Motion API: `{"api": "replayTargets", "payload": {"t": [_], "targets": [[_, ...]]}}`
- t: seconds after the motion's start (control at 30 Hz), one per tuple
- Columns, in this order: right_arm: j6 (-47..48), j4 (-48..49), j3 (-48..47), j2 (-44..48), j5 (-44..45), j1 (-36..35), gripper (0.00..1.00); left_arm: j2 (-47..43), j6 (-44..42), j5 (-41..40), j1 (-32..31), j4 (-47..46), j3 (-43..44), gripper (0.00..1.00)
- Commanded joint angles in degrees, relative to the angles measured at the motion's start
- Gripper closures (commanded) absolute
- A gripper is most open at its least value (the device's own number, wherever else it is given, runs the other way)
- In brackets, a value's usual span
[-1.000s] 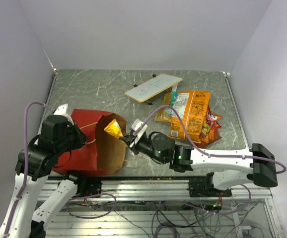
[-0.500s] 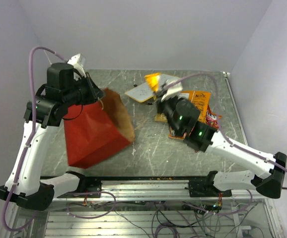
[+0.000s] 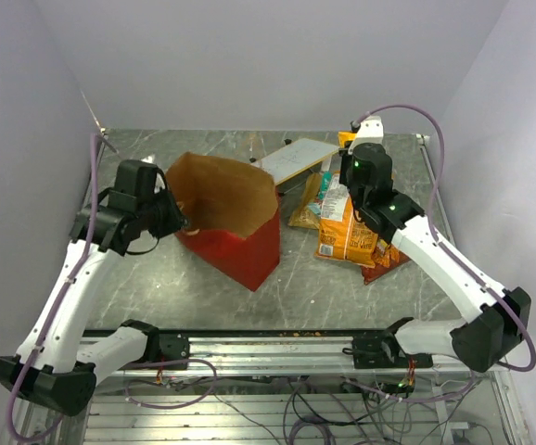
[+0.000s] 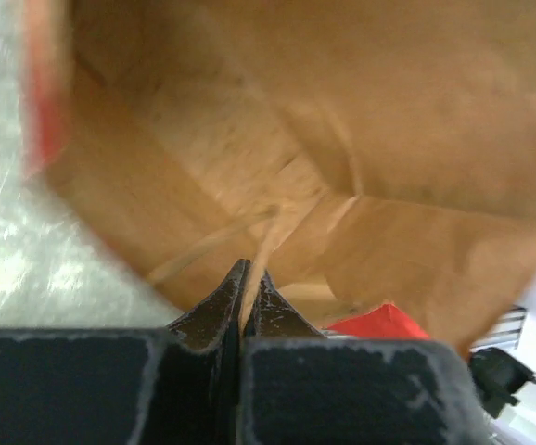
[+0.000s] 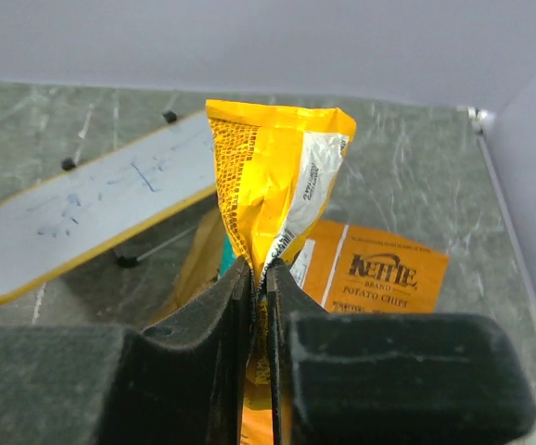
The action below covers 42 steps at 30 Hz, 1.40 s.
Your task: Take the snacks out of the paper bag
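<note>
The paper bag (image 3: 246, 248), red outside and brown inside, stands tilted at centre left with its mouth open towards the camera. My left gripper (image 3: 179, 222) sits at the bag's left rim. In the left wrist view it (image 4: 250, 276) is shut on a thin tan string handle, and the brown inside of the bag (image 4: 342, 139) fills the view. My right gripper (image 5: 261, 273) is shut on a small yellow snack packet (image 5: 277, 167), held up at the back right (image 3: 346, 140) above the other snacks. No snack shows inside the bag.
An orange Kettle chip bag (image 3: 347, 227) lies at the right with a gold-brown packet (image 3: 305, 213) and red packets (image 3: 386, 261) around it. A white tan-edged board (image 3: 296, 156) rests on short legs behind the bag. Walls close the table on three sides.
My right gripper has carried the yellow packet from the bag's mouth to the back right, above the snack pile. My left arm lifted the bag, swung it, and now holds it mouth-up.
</note>
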<state>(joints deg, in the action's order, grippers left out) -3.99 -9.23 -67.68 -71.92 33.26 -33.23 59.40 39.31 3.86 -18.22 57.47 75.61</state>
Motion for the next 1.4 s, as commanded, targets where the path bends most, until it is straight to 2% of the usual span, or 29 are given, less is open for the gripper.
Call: {"api": "replayTargets", "payload": {"t": [0.0, 0.2, 0.37, 0.47, 0.57, 0.6, 0.67, 0.77, 0.8, 0.9, 1.2, 1.23, 1.27, 1.3, 1.37], "targets": [[-6.0, -2.5, 2.9, -2.2, -6.6, 3.6, 0.9, -0.8, 2.0, -1.1, 0.5, 1.9, -6.8, 0.93], [-11.1, -2.2, 6.2, -8.0, -7.8, 9.0, 0.9, -1.6, 0.9, -3.9, 0.6, 3.6, -3.6, 0.93], [-8.4, 0.6, 6.6, -11.8, -6.8, 11.0, 0.89, -2.0, 0.2, -2.0, 0.6, 3.0, -1.8, 0.93], [-6.6, 1.7, 7.5, -14.0, -6.4, 12.3, 0.86, -1.9, -1.2, -2.1, 0.6, 4.0, 0.3, 0.88], [-4.6, 4.5, 9.9, -14.8, -6.9, 13.3, 0.83, -2.8, -2.8, -2.5, 0.6, 3.6, 1.7, 0.69], [-4.2, 5.2, 11.7, -15.1, -6.8, 13.5, 0.81, -3.2, -2.9, -2.8, 0.6, 3.5, 2.1, 0.6], [-4.2, 5.2, 12.9, -16.1, -6.2, 14.3, 0.78, -3.8, -3.1, -3.1, 0.6, 4.2, 3.6, 0.49], [-5.8, 2.9, 13.1, -16.6, -8.4, 15.6, 0.76, -4.3, -3.8, -3.5, 0.6, 5.2, 6.7, 0.17], [-6.0, 2.3, 13.0, -16.3, -9.4, 15.7, 0.75, -4.4, -4.0, -3.7, 0.6, 5.5, 7.8, 0.11], [-5.7, 0.1, 11.8, -14.4, -11.2, 15.7, 0.69, -3.8, -5.2, -4.6, 0.6, 6.8, 13.0, 0.03], [-4.7, -11.2, 1.4, -9.3, -13.8, 15.8, 0.32, 3.4, -10.5, -9.2, 0.6, 12.2, 28.9, 0.02], [-5.4, -12.8, 0.0, -8.7, -14.0, 15.8, 0.21, 3.6, -10.6, -9.2, 0.6, 12.1, 29.5, 0.02], [-6.3, -14.7, -1.5, -8.1, -14.7, 15.8, 0.05, 3.6, -10.6, -9.2, 0.6, 11.8, 29.7, 0.02], [-7.0, -16.6, -2.6, -7.4, -15.6, 15.8, 0.01, 3.4, -10.4, -9.1, 0.6, 11.1, 29.2, 0.02], [-8.4, -20.4, -4.3, -5.6, -18.1, 15.7, 0.0, 2.8, -9.9, -8.4, 0.6, 9.9, 27.8, 0.02]]}}
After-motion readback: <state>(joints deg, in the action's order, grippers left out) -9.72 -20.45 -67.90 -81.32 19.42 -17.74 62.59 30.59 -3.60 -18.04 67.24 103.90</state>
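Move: The right hand, gripping the small yellow snack packet, has the orange chip bag about 27 cm below it, 2 cm back and 7 cm to its right. From this hand the whiteboard is some 13 cm ahead, 10 cm left, and the gold snack bag 3 cm ahead, 5 cm left. The left hand pinches the handle of the empty paper bag, whose middle lies about 5 cm ahead, 9 cm right and 14 cm below. The right arm lowers the yellow packet about 20 cm, drifting right some 7 cm as its fingers tip roughly 25 degrees downward over the snack pile, then opens to let go of the packet and rises about 10 cm with the jaws spread wide. Meanwhile the left hand dips about 5 cm, pauses its descent and starts back up, opens to release the paper bag's handle, and climbs clear to about 13 cm above its starting height, its fingers tilting upward. ##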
